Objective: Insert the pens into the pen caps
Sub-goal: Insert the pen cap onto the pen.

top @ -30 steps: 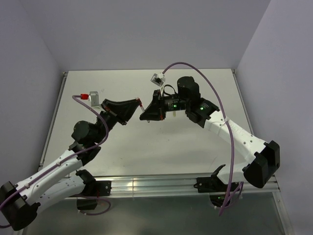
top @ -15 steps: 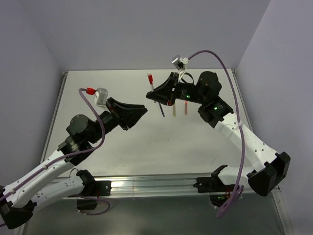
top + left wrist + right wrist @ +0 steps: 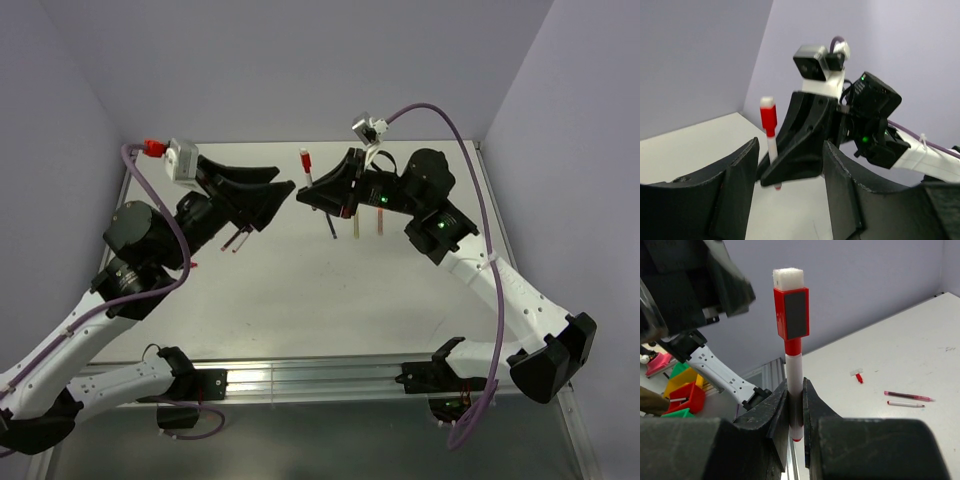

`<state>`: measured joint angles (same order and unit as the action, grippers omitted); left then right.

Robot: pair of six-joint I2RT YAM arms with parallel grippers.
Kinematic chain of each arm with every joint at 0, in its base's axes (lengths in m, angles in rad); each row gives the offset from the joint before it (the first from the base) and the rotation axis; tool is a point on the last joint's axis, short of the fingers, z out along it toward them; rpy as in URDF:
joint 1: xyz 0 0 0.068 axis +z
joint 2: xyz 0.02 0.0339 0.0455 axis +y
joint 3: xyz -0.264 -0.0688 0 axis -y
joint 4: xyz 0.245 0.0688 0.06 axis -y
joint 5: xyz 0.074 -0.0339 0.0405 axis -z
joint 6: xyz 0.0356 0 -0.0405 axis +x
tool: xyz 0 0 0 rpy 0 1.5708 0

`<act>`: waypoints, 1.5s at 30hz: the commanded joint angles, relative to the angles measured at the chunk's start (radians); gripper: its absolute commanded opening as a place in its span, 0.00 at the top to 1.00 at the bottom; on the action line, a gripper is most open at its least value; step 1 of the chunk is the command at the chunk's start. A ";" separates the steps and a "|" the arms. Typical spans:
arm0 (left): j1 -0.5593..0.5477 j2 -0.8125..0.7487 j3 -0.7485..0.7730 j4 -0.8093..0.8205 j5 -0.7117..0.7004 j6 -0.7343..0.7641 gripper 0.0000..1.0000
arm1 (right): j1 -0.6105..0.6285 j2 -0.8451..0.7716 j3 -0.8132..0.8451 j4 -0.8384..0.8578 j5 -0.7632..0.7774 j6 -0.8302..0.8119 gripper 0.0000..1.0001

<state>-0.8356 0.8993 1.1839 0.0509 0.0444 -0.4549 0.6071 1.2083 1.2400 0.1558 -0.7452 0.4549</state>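
Observation:
A white-barrelled pen (image 3: 794,385) with a red cap (image 3: 791,312) stands upright in my right gripper (image 3: 795,412), which is shut on its lower barrel. From above, that pen (image 3: 306,160) sticks up from the right gripper (image 3: 312,192), held over the back of the table. My left gripper (image 3: 277,202) hangs just left of it, apart from it, jaws wide and empty. In the left wrist view the capped pen (image 3: 769,117) shows beyond my open left gripper (image 3: 790,200). A black pen (image 3: 332,226), an olive-yellow pen (image 3: 355,228) and a dark red pen (image 3: 378,222) lie under the right arm.
Two more pens (image 3: 238,240) lie below the left gripper, and a small red cap (image 3: 192,265) lies beside the left arm. The right wrist view shows a loose cap (image 3: 858,375) and two pens (image 3: 908,396) on the white table (image 3: 300,290). Grey walls close the back and both sides.
The two grippers were together a second ago. The right one carried the capped pen up and back; the left one opened, let go and drew away upward.

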 commanded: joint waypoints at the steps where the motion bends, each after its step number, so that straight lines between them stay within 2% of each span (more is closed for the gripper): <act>1: 0.000 0.081 0.101 -0.048 -0.008 0.085 0.42 | 0.026 -0.015 0.030 0.022 -0.002 -0.015 1.00; 8: 0.047 0.190 0.242 -0.134 0.064 0.096 0.38 | 0.042 -0.015 0.036 0.016 -0.006 -0.013 1.00; 15: 0.099 0.216 0.261 -0.122 0.135 0.078 0.38 | 0.049 -0.013 0.041 0.010 -0.009 -0.015 1.00; 35: 0.144 0.254 0.275 -0.097 0.285 0.036 0.44 | 0.059 0.002 0.055 0.004 -0.008 -0.021 1.00; 38: 0.151 0.259 0.281 -0.097 0.313 0.032 0.49 | 0.059 0.004 0.055 0.002 -0.006 -0.021 1.00; 45: 0.156 0.262 0.266 -0.103 0.400 0.015 0.83 | 0.060 -0.001 0.058 -0.006 0.010 -0.033 1.00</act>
<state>-0.6834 1.1629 1.4330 -0.0875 0.3695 -0.4335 0.6586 1.2160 1.2438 0.1364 -0.7479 0.4438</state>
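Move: Ahead and to the right of the open left hand, about 5 cm each way and nearly level with it, stands the red cap, already on top of the upright pen. The right hand holds that pen's barrel, with the cap some 7 cm above it and about 2 cm farther forward. On the table, roughly 49 cm below the left hand, the finished black pen lies some 29 cm ahead and 9 cm right, and the loose white pen 26 cm ahead and 18 cm left. Swinging forward and to the right by about 4 cm each, the left hand rises slightly, dips back and brings its open fingers around the red cap, rolling some 10 degrees with its left side up. It steadies there, turns a little clockwise, then closes on the cap's sides. The right hand keeps its grip on the pen barrel, easing back 1.5 cm and slightly left towards the left hand. ##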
